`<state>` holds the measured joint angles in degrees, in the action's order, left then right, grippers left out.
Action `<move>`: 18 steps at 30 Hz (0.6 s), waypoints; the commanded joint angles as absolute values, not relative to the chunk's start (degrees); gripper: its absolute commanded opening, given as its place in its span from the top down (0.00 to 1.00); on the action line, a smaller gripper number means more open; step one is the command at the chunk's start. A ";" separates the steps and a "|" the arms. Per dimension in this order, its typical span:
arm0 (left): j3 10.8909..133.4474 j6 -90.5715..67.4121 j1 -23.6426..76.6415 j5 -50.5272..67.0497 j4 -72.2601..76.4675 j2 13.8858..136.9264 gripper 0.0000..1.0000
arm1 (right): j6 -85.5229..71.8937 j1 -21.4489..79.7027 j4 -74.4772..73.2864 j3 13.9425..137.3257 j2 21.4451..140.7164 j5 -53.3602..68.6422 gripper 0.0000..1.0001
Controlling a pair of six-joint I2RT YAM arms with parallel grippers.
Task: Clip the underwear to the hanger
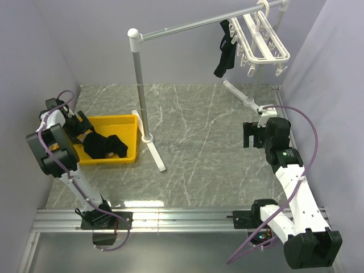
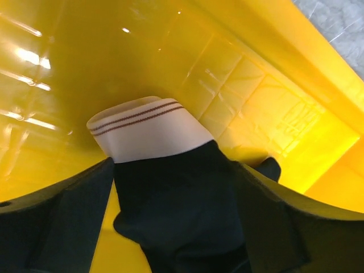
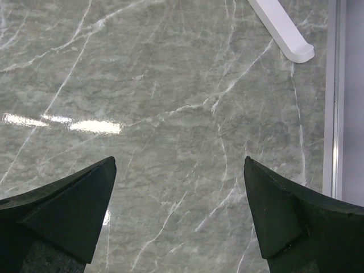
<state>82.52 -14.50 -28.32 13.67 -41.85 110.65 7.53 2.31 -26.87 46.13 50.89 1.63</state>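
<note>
The underwear (image 1: 102,146) lies crumpled in a yellow bin (image 1: 126,121) at the left. The left wrist view shows its pale waistband with brown stripes (image 2: 148,128) above the black cloth (image 2: 182,210). My left gripper (image 1: 78,127) reaches down into the bin, open, its fingers wide on either side of the black cloth (image 2: 173,170). The white hanger (image 1: 264,40) hangs from the rail at the back right. My right gripper (image 1: 248,135) hovers open over the bare marble, nothing between its fingers (image 3: 179,165).
A grey metal rail stand (image 1: 139,74) with white feet (image 1: 154,149) rises beside the bin. A small all-black garment (image 1: 224,48) dangles from the hanger's left end. The stand's other white foot (image 3: 281,28) lies ahead of the right gripper, near the table's metal edge (image 3: 333,114).
</note>
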 commanded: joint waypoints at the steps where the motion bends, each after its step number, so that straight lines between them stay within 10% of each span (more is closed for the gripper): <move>1: 81.21 -14.94 -28.39 17.57 -38.94 111.36 0.16 | 7.56 2.02 -26.63 49.75 50.89 1.93 0.00; 11: 77.43 -11.17 -28.39 21.01 -36.74 101.96 1.00 | 8.70 1.93 -29.09 50.62 50.89 3.87 0.03; 18: 74.54 0.67 -28.30 26.53 -39.64 88.37 1.00 | 11.34 2.02 -31.99 52.56 50.98 4.48 0.04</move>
<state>75.57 -6.98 -28.32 21.76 -38.79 96.29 9.34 2.31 -30.83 49.45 51.00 3.77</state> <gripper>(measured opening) 0.037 0.963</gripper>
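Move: The left hand hovers open inside the yellow bin, its fingers straddling the underwear; the pale waistband lies about 1 cm ahead and 1 cm right of it, some 3 cm below. The bin's right rim runs roughly 21 cm to the right and 4 cm back, and the foot of the white stand is about 26 cm right and 2 cm back. From the right hand the waistband is some 65 cm to the left, 6 cm ahead and 16 cm lower. The left hand sinks about 1 cm more while easing 1–2 cm to its right and shuts its fingers right down, pinching the underwear where the pale waistband meets the black cloth. With the fingers held shut on the fold it then climbs faster and faster, about 7.5 cm up from its lowest point towards the bin's rim height, drifting a little further right while the fingers tip some 15 degrees outward and forward and turn slightly clockwise. ##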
